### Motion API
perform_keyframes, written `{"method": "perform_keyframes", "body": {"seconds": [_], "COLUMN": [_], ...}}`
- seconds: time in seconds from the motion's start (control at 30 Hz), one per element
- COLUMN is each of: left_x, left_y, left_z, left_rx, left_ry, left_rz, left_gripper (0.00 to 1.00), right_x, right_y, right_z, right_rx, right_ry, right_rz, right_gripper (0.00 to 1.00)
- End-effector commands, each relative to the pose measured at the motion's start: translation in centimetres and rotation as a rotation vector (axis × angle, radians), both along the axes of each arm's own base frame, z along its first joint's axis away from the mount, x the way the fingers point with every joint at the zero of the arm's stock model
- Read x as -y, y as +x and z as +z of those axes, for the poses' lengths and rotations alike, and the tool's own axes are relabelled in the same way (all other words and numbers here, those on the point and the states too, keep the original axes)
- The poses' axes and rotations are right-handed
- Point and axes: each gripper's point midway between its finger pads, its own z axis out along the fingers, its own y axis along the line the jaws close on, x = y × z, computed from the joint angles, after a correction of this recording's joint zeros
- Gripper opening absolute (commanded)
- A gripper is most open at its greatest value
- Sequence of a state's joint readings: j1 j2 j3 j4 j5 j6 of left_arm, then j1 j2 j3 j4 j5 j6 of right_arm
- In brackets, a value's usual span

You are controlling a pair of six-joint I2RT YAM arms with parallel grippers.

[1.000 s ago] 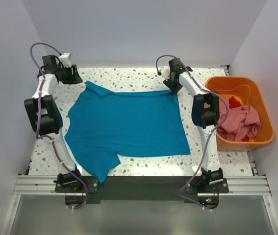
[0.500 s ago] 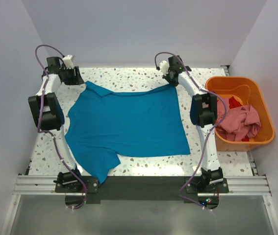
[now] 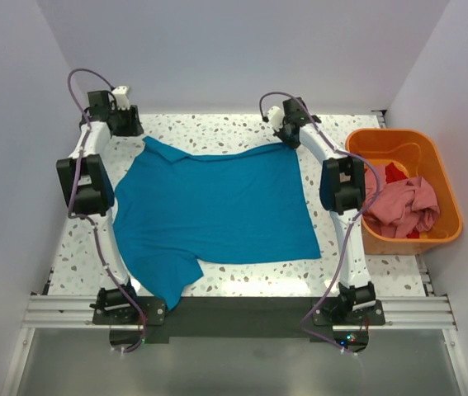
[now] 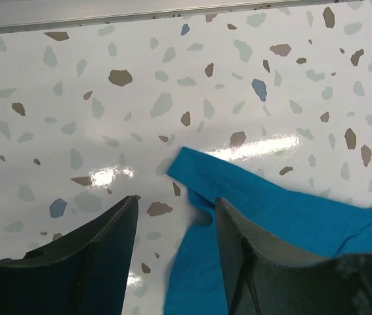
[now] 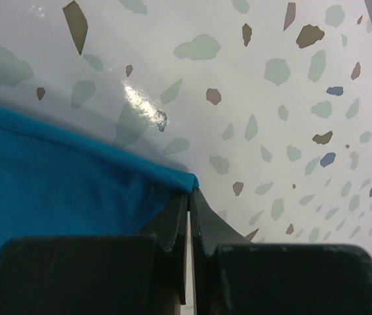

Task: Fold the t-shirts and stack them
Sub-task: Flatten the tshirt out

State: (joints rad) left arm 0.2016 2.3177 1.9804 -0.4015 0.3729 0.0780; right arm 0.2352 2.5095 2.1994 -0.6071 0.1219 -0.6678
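Note:
A teal-blue t-shirt point(image 3: 217, 206) lies spread flat over the middle of the speckled table. My right gripper point(image 3: 288, 137) is shut on its far right corner, and the right wrist view shows the pinched hem point(image 5: 172, 176) at the closed fingertips point(image 5: 180, 209). My left gripper point(image 3: 128, 124) is open and empty at the far left. Its fingers point(image 4: 100, 256) straddle the shirt's far left corner point(image 4: 202, 177) without holding it. A pink t-shirt point(image 3: 405, 206) and a red one point(image 3: 395, 172) lie crumpled in the tub.
An orange plastic tub point(image 3: 449, 198) stands at the table's right edge beside the right arm. White walls close in the back and both sides. Bare speckled tabletop point(image 3: 217, 128) runs along the far edge behind the shirt.
My left gripper has moved right and back toward the shirt's far left corner. My right gripper has shifted slightly back, drawing the shirt's far right corner with it.

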Motion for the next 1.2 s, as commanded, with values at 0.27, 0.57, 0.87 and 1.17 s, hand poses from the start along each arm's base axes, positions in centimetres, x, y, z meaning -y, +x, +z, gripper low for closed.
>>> {"method": "perform_keyframes", "body": {"seconds": [0.27, 0.57, 0.87, 1.17], "left_x": [0.8, 1.6, 2.7, 3.1], "left_y": [3.9, 4.0, 4.2, 5.3], "left_z": [-1.8, -4.0, -4.3, 2.1], "left_rx": [0.058, 0.016, 0.013, 0.148], "left_ry": [0.008, -0.030, -0.087, -0.098], "left_rz": [0.060, 0.066, 0.040, 0.014], "left_gripper": [0.55, 0.51, 0.30, 0.00], "right_x": [-0.1, -0.1, -0.2, -0.2], "right_y": [0.3, 0.2, 0.2, 0.0], "right_z": [3.6, 3.8, 3.7, 4.7], "right_rx": [0.062, 0.060, 0.060, 0.071], "right_ry": [0.021, 0.021, 0.020, 0.027], "right_rz": [0.008, 0.010, 0.017, 0.022], "right_gripper": [0.00, 0.00, 0.00, 0.00]}}
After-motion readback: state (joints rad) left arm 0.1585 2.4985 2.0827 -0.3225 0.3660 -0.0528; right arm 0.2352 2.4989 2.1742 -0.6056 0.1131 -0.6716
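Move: The t-shirt's far left corner lies just below the open left hand, roughly 2 cm ahead, 2 cm to its right and 6 cm down. The far right corner, pinched in the right fingers, is some 55 cm to the left hand's right and 1 cm back. The table's far edge is about 12 cm straight ahead of the left hand. From the right hand, the far left corner lies some 55 cm left and 3 cm ahead. Left hand drops about 6 cm, edging forward-right, and closes on the t-shirt's far left corner; right keeps its pinch. ##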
